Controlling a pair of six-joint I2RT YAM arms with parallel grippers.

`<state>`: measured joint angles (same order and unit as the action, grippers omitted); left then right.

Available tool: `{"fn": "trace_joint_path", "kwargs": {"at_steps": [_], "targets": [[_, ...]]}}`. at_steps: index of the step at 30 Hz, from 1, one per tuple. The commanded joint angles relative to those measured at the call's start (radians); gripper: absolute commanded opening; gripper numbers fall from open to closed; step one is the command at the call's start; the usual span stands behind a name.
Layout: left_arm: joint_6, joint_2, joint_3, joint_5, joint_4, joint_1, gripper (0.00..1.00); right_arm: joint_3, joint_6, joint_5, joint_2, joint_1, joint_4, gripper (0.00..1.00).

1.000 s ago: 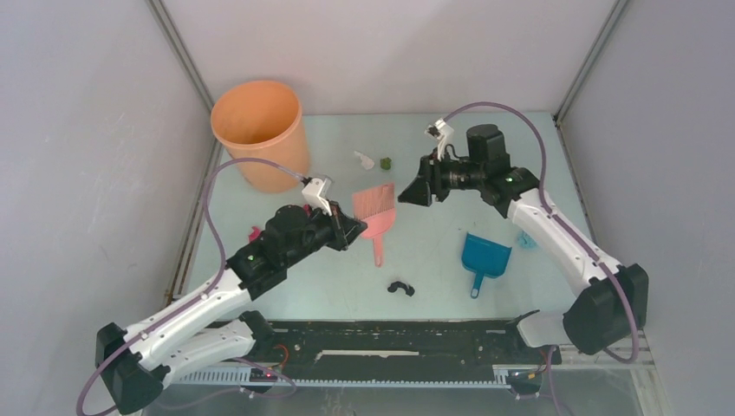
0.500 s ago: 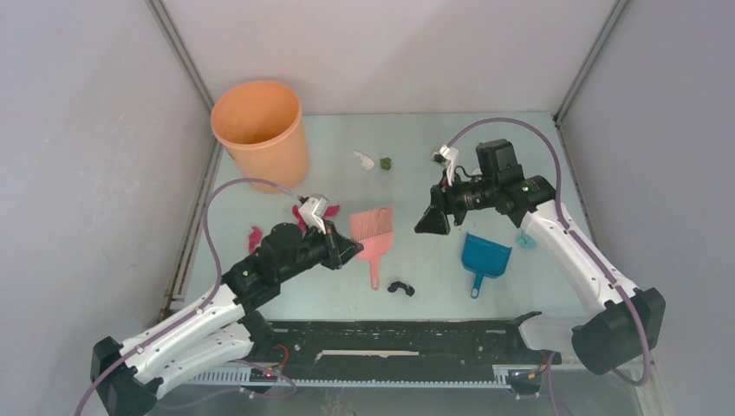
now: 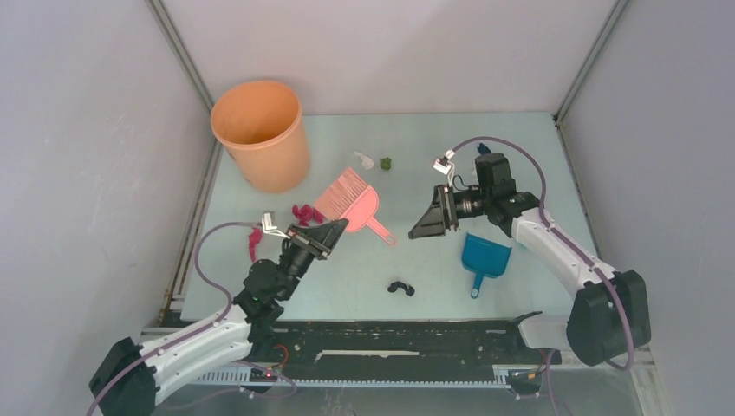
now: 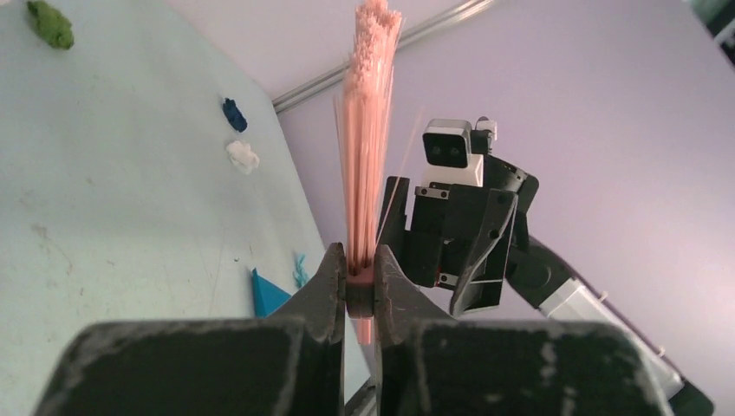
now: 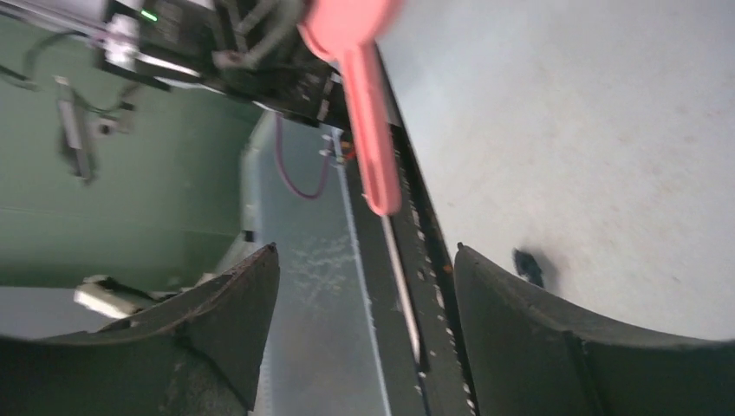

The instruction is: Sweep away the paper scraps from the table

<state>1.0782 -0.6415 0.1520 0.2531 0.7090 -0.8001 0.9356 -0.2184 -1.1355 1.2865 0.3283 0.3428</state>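
Note:
My left gripper (image 3: 333,229) is shut on the pink brush (image 3: 351,199) and holds it above the table (image 3: 433,139); its bristles (image 4: 368,130) stand up between the jaws (image 4: 360,282). My right gripper (image 3: 423,221) is open, just right of the brush handle (image 5: 368,147), with nothing between its fingers (image 5: 364,260). Paper scraps lie about: white (image 3: 364,160), green (image 3: 387,162), magenta (image 3: 303,212), black (image 3: 400,287) and dark blue (image 3: 482,148). A light blue one (image 4: 300,269) shows in the left wrist view.
An orange bucket (image 3: 260,130) stands at the back left. The blue dustpan (image 3: 484,256) lies under my right forearm, handle toward the near edge. Grey walls close the table on three sides, and a black rail (image 3: 390,342) runs along the front.
My left arm pulled back toward its base, lifting and turning the brush so its handle points right. My right gripper opened wider and came down and forward toward the handle.

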Motion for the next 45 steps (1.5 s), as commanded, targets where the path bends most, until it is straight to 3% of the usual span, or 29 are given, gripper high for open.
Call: {"fn": "trace_joint_path", "kwargs": {"at_steps": [1,5,13,22,32,33,36,37,38,40,42,45], "targets": [[0.187,-0.091,-0.071,0.093,0.383,0.0,0.0,0.013,-0.318,-0.175,0.065,-0.012,-0.312,0.78],[0.236,-0.173,-0.106,0.103,0.509,0.001,0.0,0.024,-0.396,-0.177,0.112,0.005,-0.384,0.71],[0.297,-0.266,-0.12,0.102,0.604,0.0,0.0,0.061,-0.218,-0.07,0.135,0.087,-0.188,0.72],[0.299,-0.292,-0.105,0.093,0.612,0.0,0.0,0.079,-0.217,-0.117,0.14,0.143,-0.188,0.45],[0.316,-0.335,-0.093,0.058,0.61,-0.001,0.0,0.079,-0.285,-0.15,0.147,0.131,-0.267,0.38],[0.318,-0.341,-0.089,0.053,0.61,-0.001,0.0,0.079,-0.279,-0.148,0.148,0.134,-0.265,0.35],[0.318,-0.36,-0.074,0.021,0.601,-0.001,0.0,0.08,-0.237,-0.144,0.149,0.133,-0.24,0.05],[0.318,-0.366,-0.067,0.007,0.588,0.001,0.05,0.079,-0.213,-0.136,0.145,0.128,-0.221,0.0],[0.316,-0.371,-0.059,-0.014,0.569,0.0,0.21,0.079,-0.187,-0.13,0.139,0.116,-0.198,0.0],[0.297,-0.369,-0.041,-0.068,0.507,0.0,0.62,0.08,-0.12,-0.112,0.121,0.078,-0.134,0.0],[0.256,-0.333,-0.019,-0.14,0.382,0.0,0.86,0.081,0.004,-0.067,0.096,0.027,-0.006,0.0],[0.101,-0.197,0.07,-0.243,0.021,-0.003,0.91,0.126,0.306,0.031,0.073,-0.044,0.288,0.0]]}}
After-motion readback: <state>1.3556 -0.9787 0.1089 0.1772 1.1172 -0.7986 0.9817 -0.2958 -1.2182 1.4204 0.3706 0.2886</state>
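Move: The right hand, empty and open, faces the brush handle, whose middle lies about 6 cm to its left, 1 cm back and 1 cm above. The blue dustpan is some 18 cm to its right and 17 cm below, the black scrap 7 cm back, 1 cm left and equally low. The left hand grips the brush; the handle lies about 7 cm to its right and 1 cm back, the pink scraps 9 cm left, 6 cm ahead and 19 cm below. The right fingers close on the end of the brush handle after the hand has gone about 5 cm left and slightly back, tipping and turning some 10 degrees each. The left hand, still gripping the head side, dips, comes back up and rolls 20 degrees, right side up, then opens wide and moves about 3.5 cm right. Meanwhile the right hand draws back right, a little forward and down. ##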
